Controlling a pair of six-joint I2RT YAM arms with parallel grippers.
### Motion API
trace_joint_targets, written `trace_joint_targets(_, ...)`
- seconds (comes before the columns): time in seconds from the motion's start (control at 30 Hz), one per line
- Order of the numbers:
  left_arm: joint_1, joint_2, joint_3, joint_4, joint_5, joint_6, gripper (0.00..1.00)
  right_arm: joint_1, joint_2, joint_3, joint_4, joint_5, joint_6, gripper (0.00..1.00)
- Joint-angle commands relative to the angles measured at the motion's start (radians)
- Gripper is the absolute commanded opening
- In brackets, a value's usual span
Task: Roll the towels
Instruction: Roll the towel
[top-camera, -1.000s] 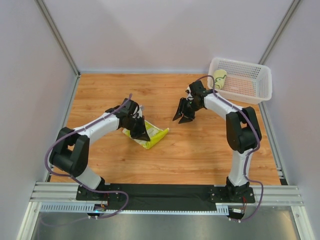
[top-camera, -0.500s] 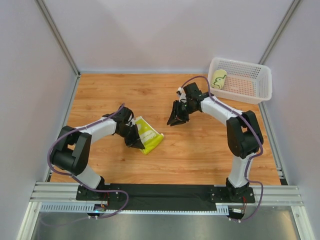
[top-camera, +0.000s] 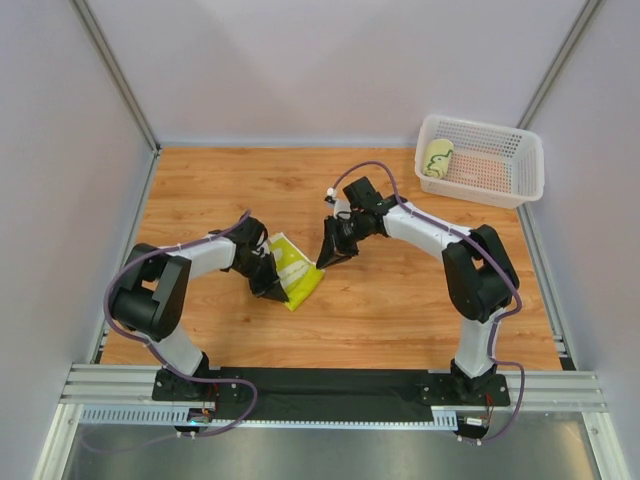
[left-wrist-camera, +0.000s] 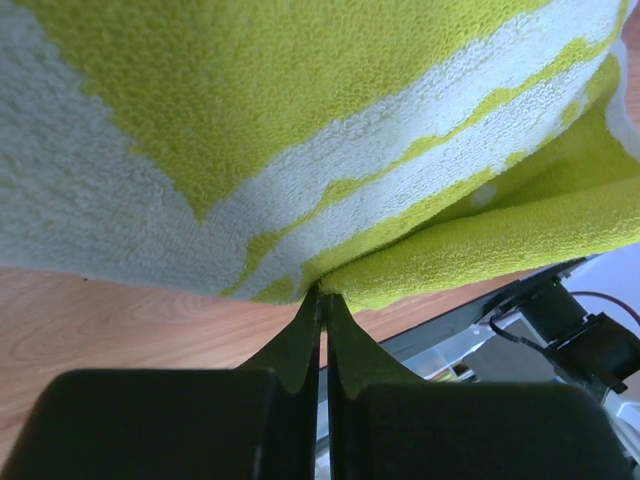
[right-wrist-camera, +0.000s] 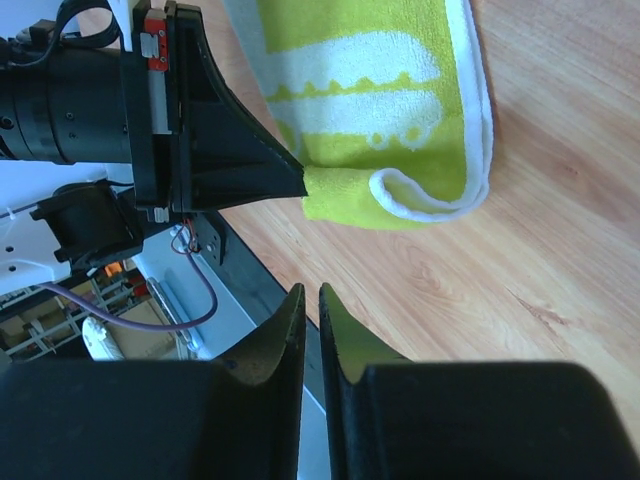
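One towel (top-camera: 298, 268), lime-green and white, lies folded on the wooden table left of centre. My left gripper (top-camera: 278, 290) is at its near-left edge. In the left wrist view its tips (left-wrist-camera: 322, 293) are shut on the towel's (left-wrist-camera: 300, 120) folded edge. The right wrist view shows the towel (right-wrist-camera: 370, 90) with a curled white hem, and the left gripper (right-wrist-camera: 300, 185) at its corner. My right gripper (top-camera: 328, 255) hovers just right of the towel. Its jaws (right-wrist-camera: 310, 290) stand a narrow slit apart with nothing between them. A second towel (top-camera: 437, 157) lies rolled in the basket.
A white perforated basket (top-camera: 484, 126) stands at the far right corner of the table. Grey walls with metal posts enclose the table on three sides. A black rail with both arm bases (top-camera: 320, 385) runs along the near edge.
My right gripper has swung left and nearer, from near the basket to beside the towel, its jaws narrowing. The left gripper has shifted slightly left, and the towel now lies folded more compactly.
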Motion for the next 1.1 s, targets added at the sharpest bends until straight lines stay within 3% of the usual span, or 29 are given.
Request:
trace_joint_targets(0.0,0.006,0.031,0.024,-0.008,-0.034,0.025,0.00,0.004,0.014,-0.012,0.052,-0.051,-0.020,0.11)
trace_joint_targets(0.5,0.006,0.077,0.075,-0.045,-0.069,0.093,0.01,0.038,0.193,0.045,0.130,-0.065,0.023,0.08)
trace_joint_targets(1.07,0.006,0.141,0.127,-0.079,-0.083,0.142,0.01,0.042,0.236,0.071,0.104,-0.128,-0.014,0.07)
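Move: The folded near edge of the towel is what my right hand goes for: its middle lies some 4 cm to the left, 1 cm back and 8 cm below. The loop at that fold's right end is about 2 cm ahead, straight below; the flat towel body is some 6 cm ahead and 7 cm left. From my left hand, whose closed tips already sit at the fold's near-left end, the fold's middle lies about 4 cm forward and 4 cm right, roughly level. I bring my right hand down about 6 cm and some 3 cm to the left, onto the near side of the towel's folded edge beside my left gripper, then ease up about 1 cm, still drifting left. Its fingers stay nearly shut. My left hand keeps its closed tips on the fold, turning only about 5 degrees clockwise. ##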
